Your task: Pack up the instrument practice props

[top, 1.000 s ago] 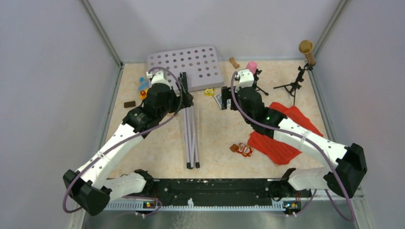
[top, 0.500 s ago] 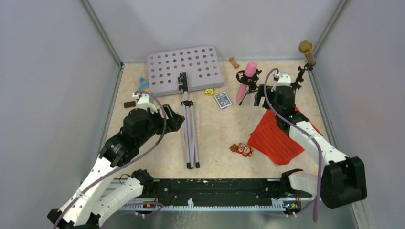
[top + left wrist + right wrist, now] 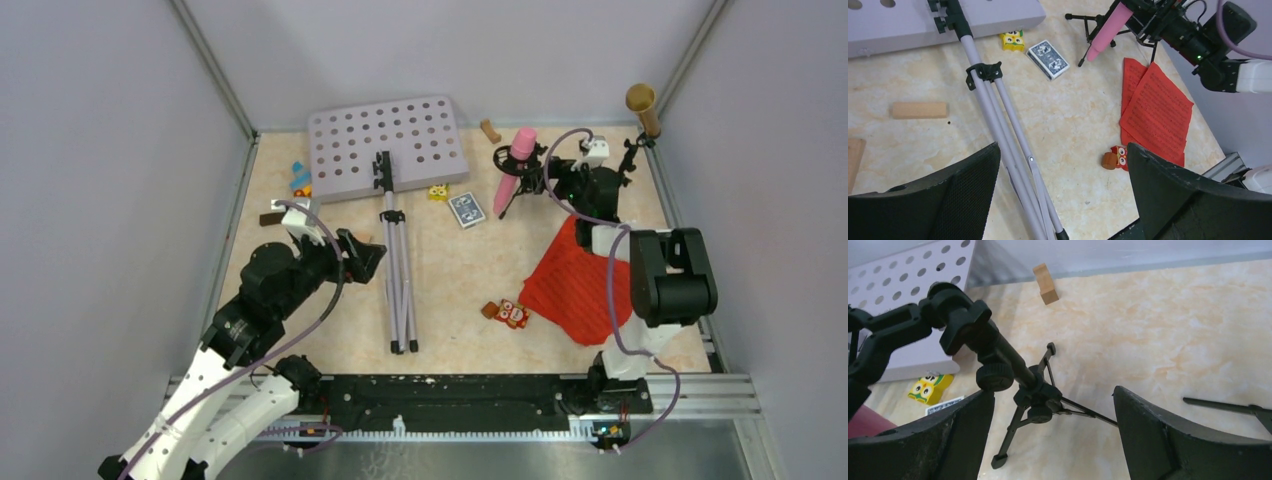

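Note:
The grey hole-punched tray [image 3: 390, 140] lies at the back, its silver tripod pole [image 3: 400, 285] stretching toward me. My left gripper [image 3: 362, 255] is open just left of the pole, above it and holding nothing; in its wrist view the left gripper [image 3: 1063, 146] has the pole [image 3: 998, 115] passing between its spread fingers. The pink microphone [image 3: 515, 165] leans in its small black tripod [image 3: 1035, 395]. My right gripper [image 3: 546, 180] is open, and that tripod's hub sits between the spread fingers of the right gripper [image 3: 1053, 392], untouched. The gold microphone [image 3: 641, 108] stands at the back right. Red pages [image 3: 575, 290] lie right.
A blue card deck [image 3: 466, 209] and a yellow toy [image 3: 437, 192] lie mid-table, with owl toys [image 3: 510, 314] nearer me. Wooden blocks [image 3: 490, 131] and colourful toys [image 3: 299, 180] sit along the back and left. Grey walls close in three sides.
My left arm pulled back from the tray's joint toward the near left. My right arm swung from the table's middle to the right side, uncovering the pink microphone and facing its tripod.

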Motion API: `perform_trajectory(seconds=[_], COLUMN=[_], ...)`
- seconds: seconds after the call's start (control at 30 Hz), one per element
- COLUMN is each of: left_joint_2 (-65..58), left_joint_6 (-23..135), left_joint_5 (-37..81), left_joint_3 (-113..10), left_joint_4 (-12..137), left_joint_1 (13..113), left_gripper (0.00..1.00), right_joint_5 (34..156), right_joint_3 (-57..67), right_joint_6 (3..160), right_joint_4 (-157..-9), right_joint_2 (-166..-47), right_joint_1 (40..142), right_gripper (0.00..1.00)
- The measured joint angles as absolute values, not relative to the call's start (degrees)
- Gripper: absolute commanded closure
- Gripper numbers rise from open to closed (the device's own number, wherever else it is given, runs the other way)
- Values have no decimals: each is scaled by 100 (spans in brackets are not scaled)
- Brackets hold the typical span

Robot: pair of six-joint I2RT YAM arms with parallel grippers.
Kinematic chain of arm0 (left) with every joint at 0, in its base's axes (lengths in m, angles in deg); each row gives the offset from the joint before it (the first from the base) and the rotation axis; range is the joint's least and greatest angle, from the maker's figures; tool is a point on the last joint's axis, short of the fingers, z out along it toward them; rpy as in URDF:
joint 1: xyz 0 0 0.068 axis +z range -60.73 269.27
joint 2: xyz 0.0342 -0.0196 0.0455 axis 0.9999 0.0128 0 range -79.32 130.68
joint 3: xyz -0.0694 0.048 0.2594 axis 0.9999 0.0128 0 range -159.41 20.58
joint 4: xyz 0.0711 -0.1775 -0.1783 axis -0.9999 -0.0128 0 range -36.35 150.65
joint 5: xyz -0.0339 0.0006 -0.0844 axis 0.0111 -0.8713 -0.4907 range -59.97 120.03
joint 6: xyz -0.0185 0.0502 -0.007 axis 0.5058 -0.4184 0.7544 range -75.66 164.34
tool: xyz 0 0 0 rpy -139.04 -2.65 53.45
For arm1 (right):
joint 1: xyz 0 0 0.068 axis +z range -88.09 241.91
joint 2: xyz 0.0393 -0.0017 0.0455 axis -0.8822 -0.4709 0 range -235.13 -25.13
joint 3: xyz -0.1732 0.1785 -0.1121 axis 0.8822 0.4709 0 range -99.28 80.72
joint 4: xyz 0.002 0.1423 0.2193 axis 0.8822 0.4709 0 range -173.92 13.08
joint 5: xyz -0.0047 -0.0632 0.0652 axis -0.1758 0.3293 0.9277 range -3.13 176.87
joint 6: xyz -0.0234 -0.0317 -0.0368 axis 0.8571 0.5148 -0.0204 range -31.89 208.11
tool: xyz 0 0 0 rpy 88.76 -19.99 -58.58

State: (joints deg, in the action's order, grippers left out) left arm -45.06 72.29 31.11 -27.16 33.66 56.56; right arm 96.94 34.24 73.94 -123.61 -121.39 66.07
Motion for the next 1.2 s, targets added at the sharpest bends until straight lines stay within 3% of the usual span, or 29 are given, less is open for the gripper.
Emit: perform_trajectory(seconds=[0.27,0.4,0.5,0.67,0.77,0.83,1.03,1.2], left_joint_2=[-4642,-4550,-4456,-4347,-4305,-4268,-4189,-4052], left_joint_6=[6850,6772,6728,6671,6621,6531,6151,5906], left_joint_5=[3089,3089,3024,2893,2794,2718,2287,1809], left_joint_3=[-2533,-2498,-2460,-2404,-2397,-2397,-2443,-2854], left_joint_4=[3779,3922,4020,4136,4223,4315,4564,4691], left_joint_1=[5656,5656,5656,5656,5656,5656,5656,5656], left_gripper=[1,1,1,1,1,1,1,1], right_joint_5=[11007,11477,11783,12161,12341,12448,12417,11871], right_joint_3=[3111,2797,2379,2003,1881,1900,2794,3959], right_joint_6=[7035,6768,6528,6233,6272,6174,6465,7284], right_joint_4=[-14612,-15469,-15987,-16634,-16981,-17029,-17042,-16317], right_joint_2=[-13549,-14078,-14483,-14922,-15046,-15040,-14406,-12861], right_joint_1=[6284,6284,6284,6284,6271,6251,6382,6972], right_gripper=[16,24,41,82,89,100,100,100])
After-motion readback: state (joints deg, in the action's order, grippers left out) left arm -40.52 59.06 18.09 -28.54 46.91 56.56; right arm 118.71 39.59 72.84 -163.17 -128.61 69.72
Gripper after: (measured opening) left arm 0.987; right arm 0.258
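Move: The black stand's upper post, just under its clamp, is about 5 cm ahead of my right hand, 5 cm left and 3 cm above it. The pink tube in the stand's ring is some 10 cm to my right hand's left and 1 cm ahead. The card deck lies roughly 21 cm left, 5 cm back and 14 cm lower; the brass horn's stand is about 15 cm right and 3 cm ahead. From my left hand the post is about 43 cm right, 30 cm ahead and 12 cm lower. I reach my right hand forward, left and slightly up to the black stand's post, about 5 cm each way forward and left, swinging the fingers left and tipping them up, and pinch the post. Then I draw it back some 9 cm, and left and a little up. My empty left hand, still open, rises and goes right about 4 cm each, turning clockwise and tipping up. ##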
